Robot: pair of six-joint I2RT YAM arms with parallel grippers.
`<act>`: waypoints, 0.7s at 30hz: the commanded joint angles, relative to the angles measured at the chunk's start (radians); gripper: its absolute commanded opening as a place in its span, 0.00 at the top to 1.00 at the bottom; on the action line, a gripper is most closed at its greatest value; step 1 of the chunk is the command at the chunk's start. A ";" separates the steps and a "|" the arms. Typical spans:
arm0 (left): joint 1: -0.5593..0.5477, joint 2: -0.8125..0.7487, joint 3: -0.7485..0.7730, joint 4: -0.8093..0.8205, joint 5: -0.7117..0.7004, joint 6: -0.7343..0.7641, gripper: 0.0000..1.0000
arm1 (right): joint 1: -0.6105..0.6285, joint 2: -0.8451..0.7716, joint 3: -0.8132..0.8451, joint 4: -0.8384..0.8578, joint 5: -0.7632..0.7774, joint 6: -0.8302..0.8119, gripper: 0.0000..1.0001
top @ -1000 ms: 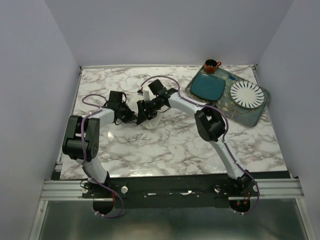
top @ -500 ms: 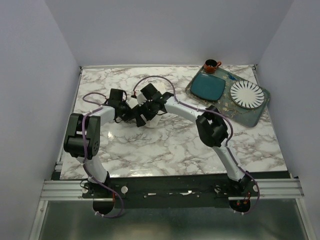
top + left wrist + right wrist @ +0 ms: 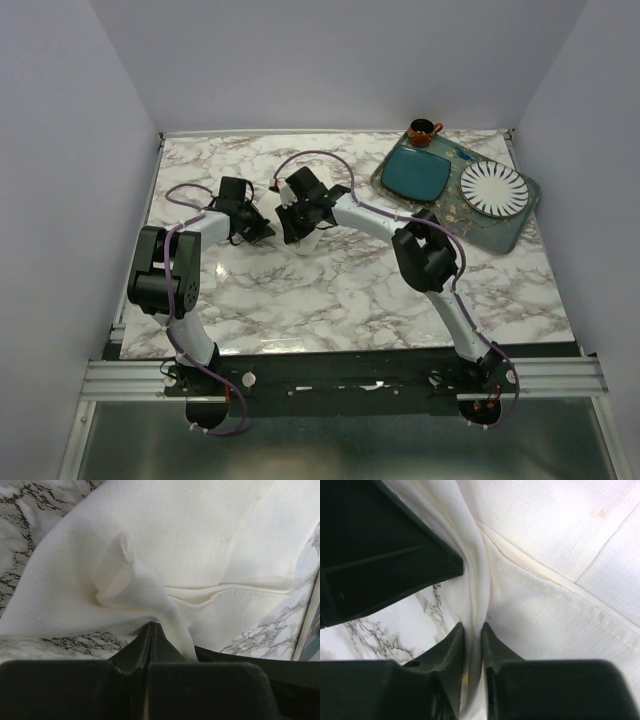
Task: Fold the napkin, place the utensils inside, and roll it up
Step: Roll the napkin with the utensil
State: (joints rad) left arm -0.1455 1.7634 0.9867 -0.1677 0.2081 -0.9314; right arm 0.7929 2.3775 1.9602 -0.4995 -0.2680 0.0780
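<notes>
The cream napkin [image 3: 303,240] lies bunched at mid-table, mostly hidden under both grippers. My left gripper [image 3: 264,228] is shut on a pinched ridge of the cloth; in the left wrist view its tips [image 3: 151,626] meet under a raised fold of napkin [image 3: 200,545]. Right beside it, my right gripper [image 3: 296,214] has closed on a vertical pleat. The right wrist view shows that pleat squeezed between the fingertips [image 3: 472,627], with the napkin [image 3: 560,580] spreading to the right. I cannot make out the utensils in any view.
A glass tray [image 3: 512,236] at the back right holds a teal square plate [image 3: 417,173] and a white ribbed plate [image 3: 493,187]. A small brown cup [image 3: 422,131] stands on its back left corner. The left gripper's black body [image 3: 380,545] sits close to the right fingers.
My right gripper turned, then closed onto a pleat of the napkin. The left gripper stayed shut on the cloth and shifted slightly.
</notes>
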 commanded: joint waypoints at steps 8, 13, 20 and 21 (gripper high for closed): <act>-0.003 -0.149 0.006 -0.119 -0.099 0.163 0.72 | -0.099 0.040 -0.055 0.018 -0.405 0.118 0.96; -0.035 -0.249 -0.017 -0.154 -0.110 0.184 0.68 | -0.107 0.069 -0.053 0.025 -0.559 0.196 0.99; -0.075 -0.331 -0.120 -0.151 -0.088 0.141 0.70 | -0.121 0.095 -0.090 0.073 -0.629 0.293 0.99; -0.078 -0.338 -0.128 -0.157 -0.091 0.137 0.69 | -0.123 0.097 -0.093 0.076 -0.625 0.296 0.99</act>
State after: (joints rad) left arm -0.2005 1.4643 0.9199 -0.2874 0.1318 -0.7830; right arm 0.6720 2.4428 1.9060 -0.4515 -0.8078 0.2962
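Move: Both hands are at the napkin's near, rolled side. The fold the right hand goes for stands right between its half-open fingertips, level with them; from the left fingertips, still shut on cloth farther along, that spot is about 4 cm to the right and 2 cm back. The main body of the napkin spreads ahead, its middle about 8 cm forward and 2 cm right of the right hand, 3 cm lower. The left hand opens its fingers partway, lets go of the napkin and lifts clear by about 6 cm, easing back towards the base by 3 or 4 cm, mostly late in the rise. Meanwhile the right hand shuts on the fold between its fingertips and, keeping it pinched low by the table, draws it some 3 cm back towards the base while the wrist turns about 30 degrees, swinging the fingertips backward and a little more to the left. ##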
